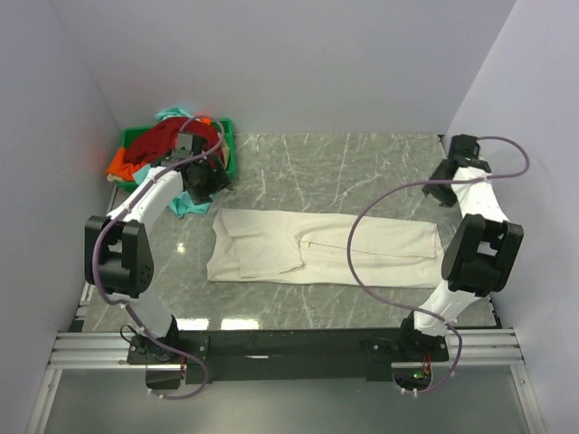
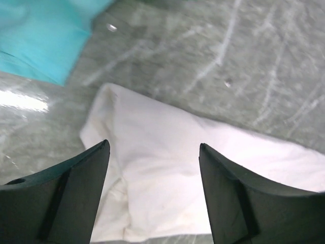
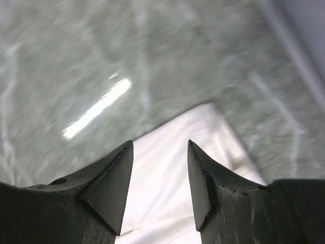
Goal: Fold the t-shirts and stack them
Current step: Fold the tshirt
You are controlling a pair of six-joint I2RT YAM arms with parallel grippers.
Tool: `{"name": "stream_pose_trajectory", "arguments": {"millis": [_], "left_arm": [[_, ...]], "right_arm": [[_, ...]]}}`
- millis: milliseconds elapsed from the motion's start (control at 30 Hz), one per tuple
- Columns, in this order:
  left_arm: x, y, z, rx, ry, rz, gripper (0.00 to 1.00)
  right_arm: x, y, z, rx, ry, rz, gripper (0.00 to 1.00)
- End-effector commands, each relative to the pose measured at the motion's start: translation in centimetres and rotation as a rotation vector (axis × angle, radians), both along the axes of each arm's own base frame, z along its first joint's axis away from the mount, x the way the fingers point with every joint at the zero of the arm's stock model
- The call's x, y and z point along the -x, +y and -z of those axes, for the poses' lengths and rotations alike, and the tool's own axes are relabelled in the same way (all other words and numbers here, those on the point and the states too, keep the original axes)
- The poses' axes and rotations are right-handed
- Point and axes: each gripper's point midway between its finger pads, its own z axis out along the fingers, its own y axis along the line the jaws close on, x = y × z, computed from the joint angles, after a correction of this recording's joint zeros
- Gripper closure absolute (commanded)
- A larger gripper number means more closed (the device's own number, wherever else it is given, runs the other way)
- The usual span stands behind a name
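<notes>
A cream-white t-shirt (image 1: 321, 247) lies spread and partly folded on the marble table. It also shows in the left wrist view (image 2: 167, 173) and in the right wrist view (image 3: 162, 198). My left gripper (image 1: 201, 181) is open and empty above the shirt's far left corner (image 2: 155, 147). My right gripper (image 1: 450, 192) is open and empty above the shirt's far right corner (image 3: 160, 145). A dark red t-shirt (image 1: 163, 140), an orange t-shirt (image 1: 120, 165) and a teal t-shirt (image 1: 184, 203) are heaped at the bin. The teal one also shows in the left wrist view (image 2: 40, 35).
A green plastic bin (image 1: 224, 136) stands at the back left against the wall. White walls close in the left, back and right sides. A purple cable (image 1: 362, 253) loops over the cream shirt.
</notes>
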Motion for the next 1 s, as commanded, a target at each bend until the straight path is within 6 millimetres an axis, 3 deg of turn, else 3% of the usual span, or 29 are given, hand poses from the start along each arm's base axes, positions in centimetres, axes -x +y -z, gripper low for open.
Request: {"name": "stream_pose_trajectory", "arguments": {"millis": [0,33,67,167,200,333,567,967], "left_arm": [[0.7,-3.2,-3.1,0.032,-0.049,0.066,0.23],[0.8,-4.0,-3.1,0.044,-0.047,0.083,0.23],[0.8,-4.8,-2.4,0.056,-0.026,0.093,0.23],[1.0,-7.7,-1.4,0.105,0.010,0.155,0.22],[1.4,-8.9,-1.1,0.131,0.021,0.185,0.21],[2.3,-10.7,1.3,0.175,0.100,0.233,0.20],[3.9,-11.5,6.0,0.167,0.221,0.284,0.20],[4.8,-10.6,11.2,0.082,0.322,0.305,0.20]], "right_arm": [[-0.1,6.4,-0.6,-0.030,-0.002,-0.148,0.46],[-0.2,7.6,-0.4,-0.038,0.002,-0.170,0.46],[-0.4,10.3,-0.2,-0.061,0.003,-0.234,0.47],[-0.4,13.7,0.9,-0.107,0.017,-0.301,0.47],[-0.2,15.8,1.6,-0.126,0.027,-0.342,0.47],[0.6,19.1,3.6,-0.188,0.066,-0.401,0.49],[2.9,21.4,6.8,-0.294,0.148,-0.459,0.50],[5.4,20.5,10.3,-0.289,0.266,-0.448,0.50]]}}
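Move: My left hand's next pinch spot lies on the shirt just inside its far edge, about 5 cm back, 11 right and 10 below. The far left corner is 1 cm ahead and 1 left of that hand; the teal shirt hangs roughly 13 left, 5 ahead. My right hand's spot on the same edge strip is some 5 cm back, 21 left and 10 down; the far right corner is 2 back, 3 right of that hand. I bring both open hands inward along the shirt's far edge strip: my right sweeps about 20 cm left while turning some 25 degrees counter-clockwise, my left goes right roughly half as far, turning clockwise. Once over their spots both sink, drawing back about 5 cm, until the open fingertips are down at the cloth. ##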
